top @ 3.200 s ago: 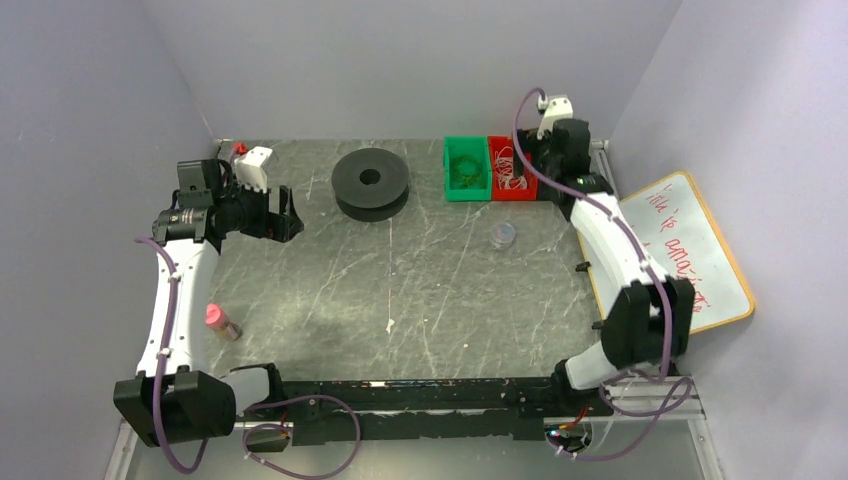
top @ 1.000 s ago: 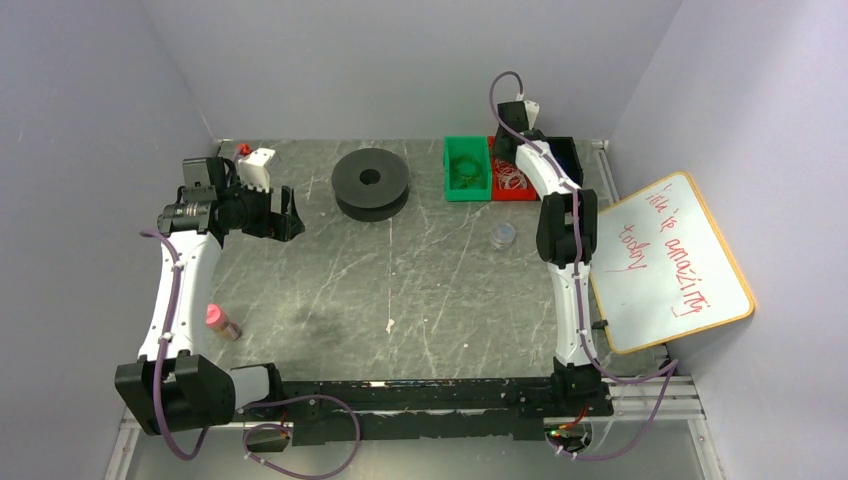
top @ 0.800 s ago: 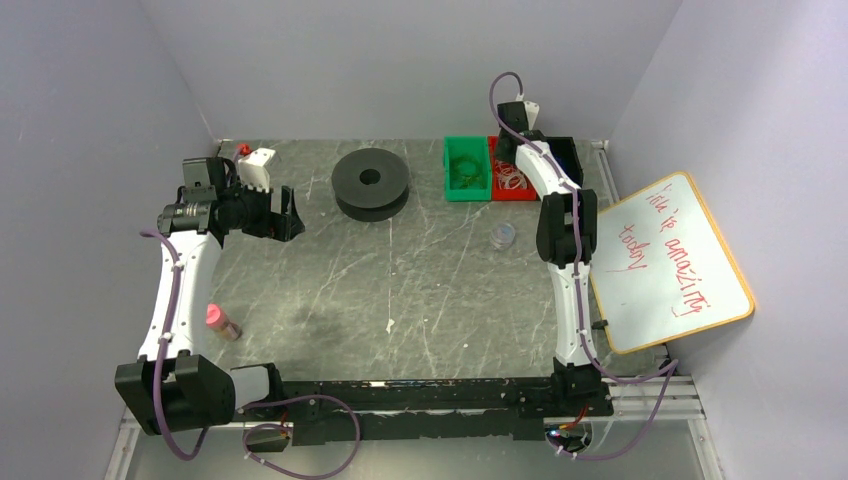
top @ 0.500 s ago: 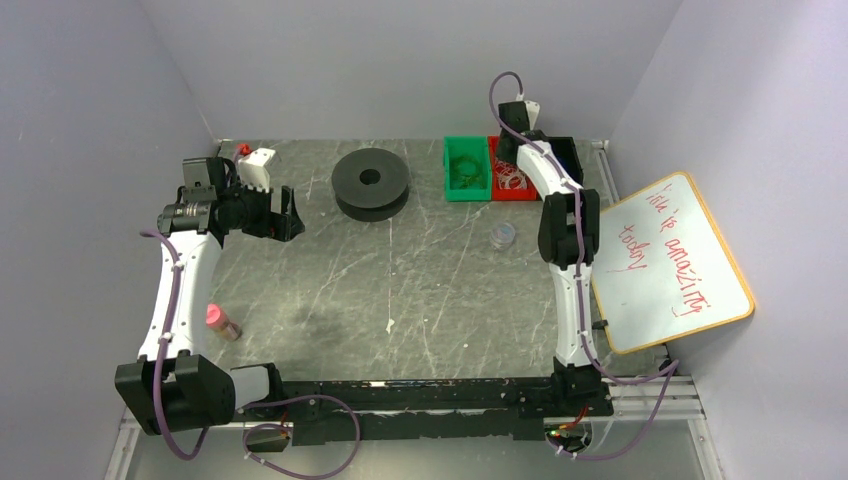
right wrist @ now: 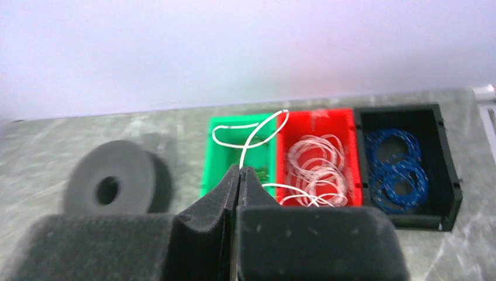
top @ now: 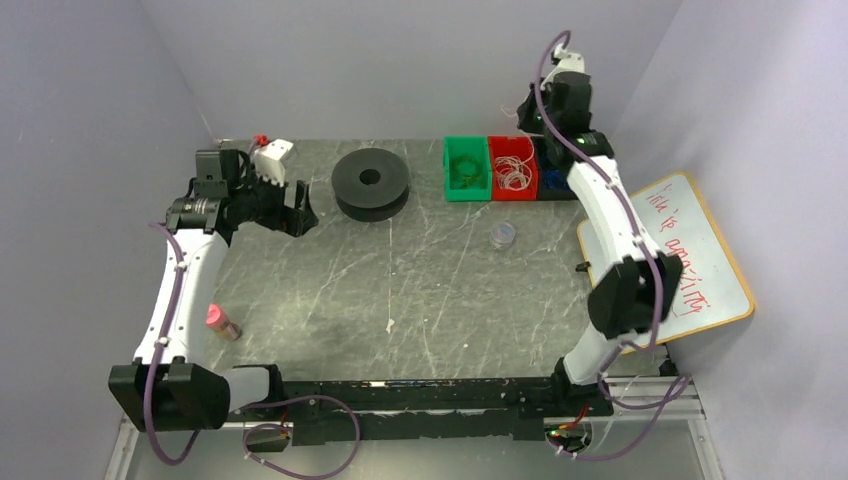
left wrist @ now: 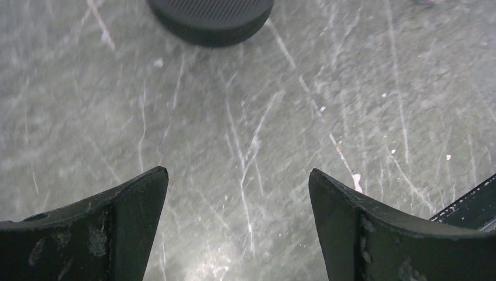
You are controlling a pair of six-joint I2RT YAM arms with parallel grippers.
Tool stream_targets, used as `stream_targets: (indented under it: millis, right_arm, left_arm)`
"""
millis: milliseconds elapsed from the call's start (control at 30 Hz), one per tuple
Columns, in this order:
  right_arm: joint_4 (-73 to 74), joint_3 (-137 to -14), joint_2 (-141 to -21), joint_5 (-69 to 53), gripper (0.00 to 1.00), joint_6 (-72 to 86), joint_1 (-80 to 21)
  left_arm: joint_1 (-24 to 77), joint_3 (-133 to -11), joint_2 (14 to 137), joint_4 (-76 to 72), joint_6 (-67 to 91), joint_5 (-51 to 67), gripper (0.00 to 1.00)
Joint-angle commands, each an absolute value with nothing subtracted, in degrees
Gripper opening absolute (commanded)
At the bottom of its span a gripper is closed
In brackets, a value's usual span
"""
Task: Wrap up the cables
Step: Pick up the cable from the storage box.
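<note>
The cables (top: 513,172) are thin whitish loops lying in a red bin (top: 497,192). My right gripper (top: 527,118) hangs above the bins. In the right wrist view it (right wrist: 240,170) is shut on one white cable strand (right wrist: 257,136), which curls up over the green bin (right wrist: 222,152) and trails back to the cables (right wrist: 316,161) in the red bin. The black spool (top: 371,183) lies flat at the back of the table. My left gripper (top: 303,215) hovers just left of it, open and holding nothing (left wrist: 238,175), with the spool's edge (left wrist: 210,14) ahead.
A green bin (top: 466,168) of green wire and a black bin (right wrist: 403,164) of blue wire flank the red one. A small clear jar (top: 503,236) stands mid-table and a pink-capped bottle (top: 220,320) sits at the left. A whiteboard (top: 690,260) leans at the right.
My right gripper closed inside the red bin, then rose up and back with a white strand pinched in it. The left arm moved right, closer to the spool.
</note>
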State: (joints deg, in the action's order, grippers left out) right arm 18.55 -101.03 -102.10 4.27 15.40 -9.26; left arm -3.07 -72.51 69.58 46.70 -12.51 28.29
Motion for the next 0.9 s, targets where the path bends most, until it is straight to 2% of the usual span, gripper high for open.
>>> stream_targets:
  millis: [0, 200, 367, 600, 867]
  right_arm:
    - [11.84, -93.5, -91.21, -10.95, 0.0, 13.8, -9.01]
    - [6.8, -81.73, -78.74, -30.28, 0.0, 16.98, -9.14]
    - [4.21, -75.62, -74.72, -41.55, 0.0, 19.4, -9.99]
    - [-2.62, -67.52, -71.69, -44.41, 0.0, 21.86, -11.73]
    - [-4.48, -64.18, -70.52, -42.06, 0.0, 20.47, -13.35]
  left_arm:
    - [3.35, -80.28, 69.16, 43.42, -14.79, 30.81, 0.95]
    - [12.27, -91.08, 74.92, 42.36, -12.63, 32.08, 0.95]
    - [19.72, -99.91, 81.22, 40.82, -6.51, 36.61, 0.95]
    - [29.88, -103.65, 88.27, 37.41, -1.48, 34.89, 0.95]
    - [33.61, -108.08, 96.96, 36.67, 8.14, 29.66, 0.95]
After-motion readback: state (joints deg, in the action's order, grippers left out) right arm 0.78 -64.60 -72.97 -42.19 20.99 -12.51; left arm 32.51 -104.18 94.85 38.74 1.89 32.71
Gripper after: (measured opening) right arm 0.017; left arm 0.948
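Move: Ahead of the left gripper by about 22 cm, 48 cm to its right and some 6 cm higher, the white cable is held in the right gripper; the black spool stands 18 cm ahead and 10 cm right of the left gripper, lower down. The right hand will take the cable to open space about 19 cm back and 12 cm left; from that hand the green box is 5 cm ahead, 9 cm left, the red box 5 cm ahead, 4 cm right, and the clear jar 20 cm back, 4 cm left, all about 25 cm below. Drawing the pinched cable back about 19 cm and left 12 cm, away from above the red box, the right hand arcs up about 8 cm, sinks nearly to its old height and swings its shut fingers some 45 degrees counter-clockwise. The open left hand sweeps right about 26 cm past the near side of the spool, rising 13 cm then sinking 4, turning clockwise towards the cable, without touching it. ##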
